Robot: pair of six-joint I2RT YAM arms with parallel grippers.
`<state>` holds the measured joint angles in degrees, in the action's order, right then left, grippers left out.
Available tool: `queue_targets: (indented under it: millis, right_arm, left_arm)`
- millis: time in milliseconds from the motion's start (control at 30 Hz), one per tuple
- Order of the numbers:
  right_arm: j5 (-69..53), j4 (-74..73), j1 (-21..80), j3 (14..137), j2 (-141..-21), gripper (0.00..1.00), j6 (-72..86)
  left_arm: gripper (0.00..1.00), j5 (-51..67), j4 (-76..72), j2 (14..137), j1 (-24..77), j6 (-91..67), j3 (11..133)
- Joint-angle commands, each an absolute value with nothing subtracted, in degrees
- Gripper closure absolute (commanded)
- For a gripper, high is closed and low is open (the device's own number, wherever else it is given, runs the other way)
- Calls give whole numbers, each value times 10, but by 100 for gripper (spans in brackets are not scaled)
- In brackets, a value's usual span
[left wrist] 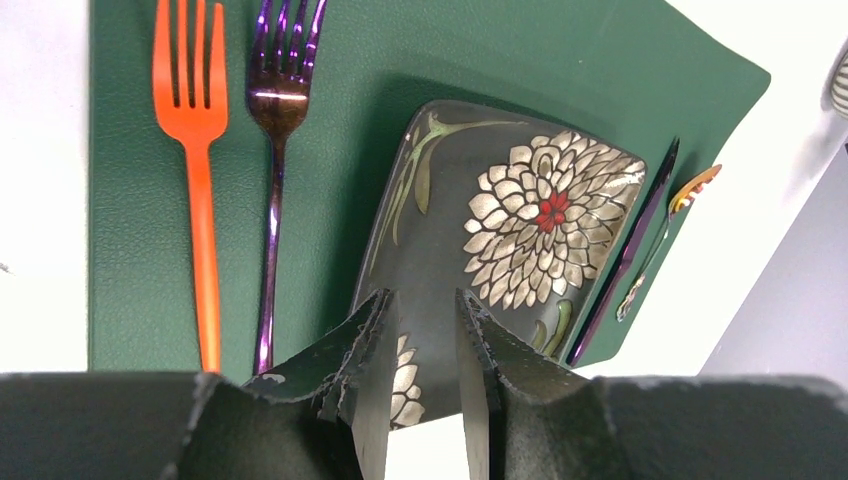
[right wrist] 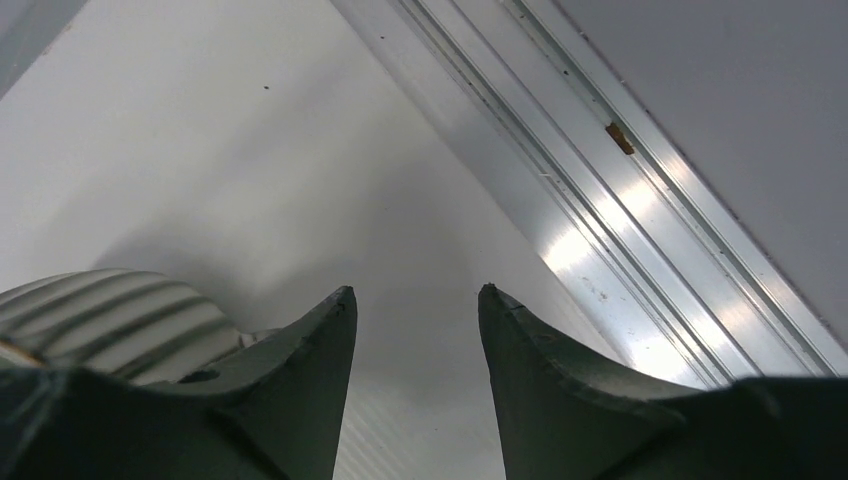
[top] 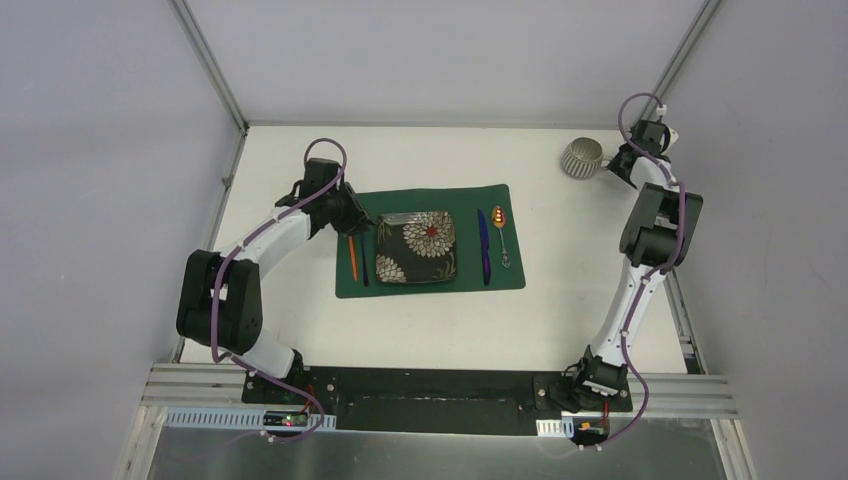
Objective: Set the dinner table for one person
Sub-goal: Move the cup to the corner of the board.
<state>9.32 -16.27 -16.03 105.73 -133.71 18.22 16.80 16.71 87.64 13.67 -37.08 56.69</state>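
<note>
The white dinner table [top: 300, 330] carries a dark green placemat [top: 440, 197]. On the placemat lies a dark square plate [top: 416, 248] with a white flower pattern. An orange fork [top: 353, 258] and a purple fork [top: 364, 262] lie to its left. A purple knife [top: 484, 246] and a small spoon [top: 502, 235] lie to its right. My left gripper [top: 368, 222] is open and empty above the plate's left far corner [left wrist: 500, 200]. My right gripper [top: 616, 167] is open and empty beside a striped cup [top: 581, 157], which shows left of its left finger [right wrist: 100, 310].
Aluminium frame posts [top: 212, 68] rise at the table's far corners. A frame rail [right wrist: 600, 210] runs just beyond my right gripper. The forks [left wrist: 200, 150] lie parallel in the left wrist view, and the knife [left wrist: 630, 250] lies along the plate's right side.
</note>
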Motion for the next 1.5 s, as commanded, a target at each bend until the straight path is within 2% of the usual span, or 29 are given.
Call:
queue_targets:
  millis: [0,167,400,600,933,1133,1333,1367,1467]
  right_arm:
    - [161,-131,-160,1043,-1286,47,161]
    - [221,-109,-161,1028,-1273,47,153]
    - [236,35,-161,960,-1232,45,161]
    - [122,102,-170,970,-1239,45,208]
    - [-97,96,-188,1091,-1332,48,294]
    - [-141,51,-188,1155,-1384,49,306]
    - [-141,23,-186,1148,-1383,49,306]
    - [-199,17,-184,1146,-1381,50,325]
    - [-206,14,-183,1122,-1368,50,321]
  left_arm:
    - [72,161,160,887,151,-378,595]
    - [72,160,163,892,161,-378,602]
    - [72,163,171,900,163,-371,614]
    - [73,169,168,910,163,-369,615]
    - [73,176,157,917,163,-369,611]
    - [73,178,155,918,163,-370,611]
    - [73,181,153,919,163,-373,611]
    - [73,181,153,919,164,-373,611]
    - [73,179,153,918,166,-374,610]
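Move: The cup stands some 10 cm to the left of my half-open right fingers, about level with them both front to back and in height, its handle pointing towards them. The green board's far right corner lies about 31 cm to the left and 6 cm back, 4 cm lower; the spoon's middle is roughly 34 cm left and 19 cm back, equally low. From my left hand the cup is about 22 cm ahead, 49 cm to the right and 7 cm lower. I first ease my right hand back and to the right about 3 cm, clear of the cup's handle, then lift it some 10 cm and carry it forward past the handle, beyond the cup. Sinking about 5 cm again, I edge left behind it, fingers still half open, turning some 30 degrees overall so they point straighter ahead and less steeply down. My left hand shifts a little right and down over the board. ##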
